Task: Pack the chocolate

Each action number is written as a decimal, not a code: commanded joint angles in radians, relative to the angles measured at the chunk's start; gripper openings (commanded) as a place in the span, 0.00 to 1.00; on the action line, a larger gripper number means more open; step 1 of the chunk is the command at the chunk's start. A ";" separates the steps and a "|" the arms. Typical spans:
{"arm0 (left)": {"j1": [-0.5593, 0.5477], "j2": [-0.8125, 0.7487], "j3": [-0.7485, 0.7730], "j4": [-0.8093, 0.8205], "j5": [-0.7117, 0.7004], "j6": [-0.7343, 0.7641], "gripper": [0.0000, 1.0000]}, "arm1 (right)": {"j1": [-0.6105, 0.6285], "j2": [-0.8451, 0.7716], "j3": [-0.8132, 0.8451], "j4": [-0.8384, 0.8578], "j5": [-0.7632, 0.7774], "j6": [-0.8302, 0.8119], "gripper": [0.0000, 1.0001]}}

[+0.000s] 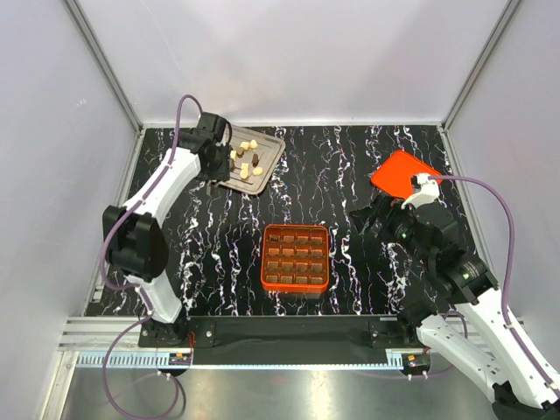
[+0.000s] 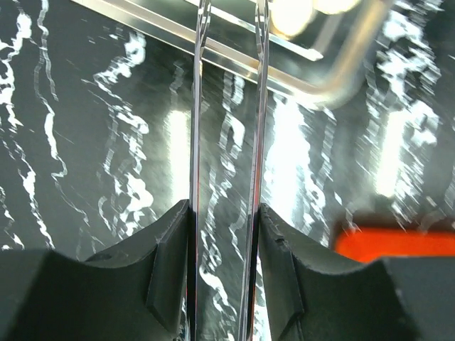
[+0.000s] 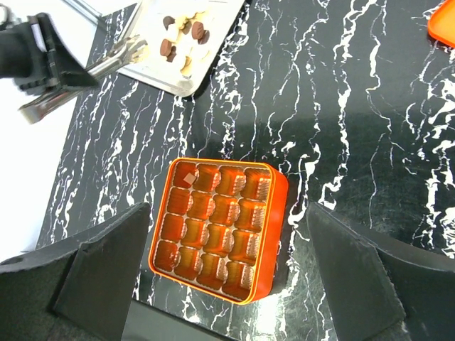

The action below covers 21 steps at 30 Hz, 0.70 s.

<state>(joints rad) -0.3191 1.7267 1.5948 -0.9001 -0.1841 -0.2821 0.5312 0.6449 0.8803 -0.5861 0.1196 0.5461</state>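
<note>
Several small dark and cream pieces of chocolate (image 1: 246, 158) (image 3: 182, 34) lie on a metal tray (image 1: 273, 150) at the back left. My left gripper (image 1: 215, 163) (image 2: 225, 213) is at the tray's left edge, shut on thin metal tongs (image 2: 201, 106) (image 3: 106, 65) whose tips reach the tray rim. I see nothing between the tong blades. The orange box (image 1: 295, 258) (image 3: 277, 213) with brown grid cells sits mid-table. One small pale square piece (image 3: 186, 177) lies in a corner cell. My right gripper (image 1: 372, 219) (image 3: 227, 213) hovers open to the right of the box.
The orange lid (image 1: 404, 173) (image 3: 442, 21) lies flat at the back right, behind my right arm. White walls and metal posts enclose the black marbled table (image 1: 350, 157). The box edge (image 2: 398, 243) shows low right in the left wrist view.
</note>
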 commanded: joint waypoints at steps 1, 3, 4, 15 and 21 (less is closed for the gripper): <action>0.049 0.062 0.071 0.092 0.000 0.047 0.43 | 0.004 0.006 -0.006 0.065 -0.012 -0.017 1.00; 0.061 0.094 0.077 0.105 0.020 0.058 0.43 | 0.004 0.007 -0.009 0.071 -0.008 -0.028 1.00; 0.071 0.108 0.086 0.107 0.028 0.060 0.43 | 0.004 0.009 -0.009 0.074 -0.008 -0.031 0.99; 0.077 0.215 0.102 0.138 0.057 0.070 0.44 | 0.003 0.038 -0.023 0.108 0.008 -0.057 1.00; 0.083 0.235 0.113 0.150 0.049 0.070 0.43 | 0.004 0.047 -0.024 0.115 0.008 -0.064 1.00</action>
<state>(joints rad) -0.2428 1.9556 1.6463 -0.8051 -0.1379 -0.2272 0.5312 0.6914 0.8555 -0.5243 0.1139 0.5041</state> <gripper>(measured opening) 0.441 0.994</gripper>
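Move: The dark chocolate at the left of the group on the tray lies about 5 cm ahead of the left hand, 1 cm to its left and some 10 cm below. A light chocolate sits 2 cm left of the dark one and 1 cm farther out. A white chocolate is 3 cm to the right of the dark one and 2 cm nearer. From the right hand, the dark chocolate is roughly 22 cm ahead, 25 cm left and 20 cm below. Towards the dark chocolate at the left of the group, the left hand sinks about 7 cm while reaching some 4 cm forward over the tray's near rim, easing slightly left. Most of the forward reach comes early; then it goes almost straight down and slows, fingers staying part open and tipping about 5 degrees steeper. ##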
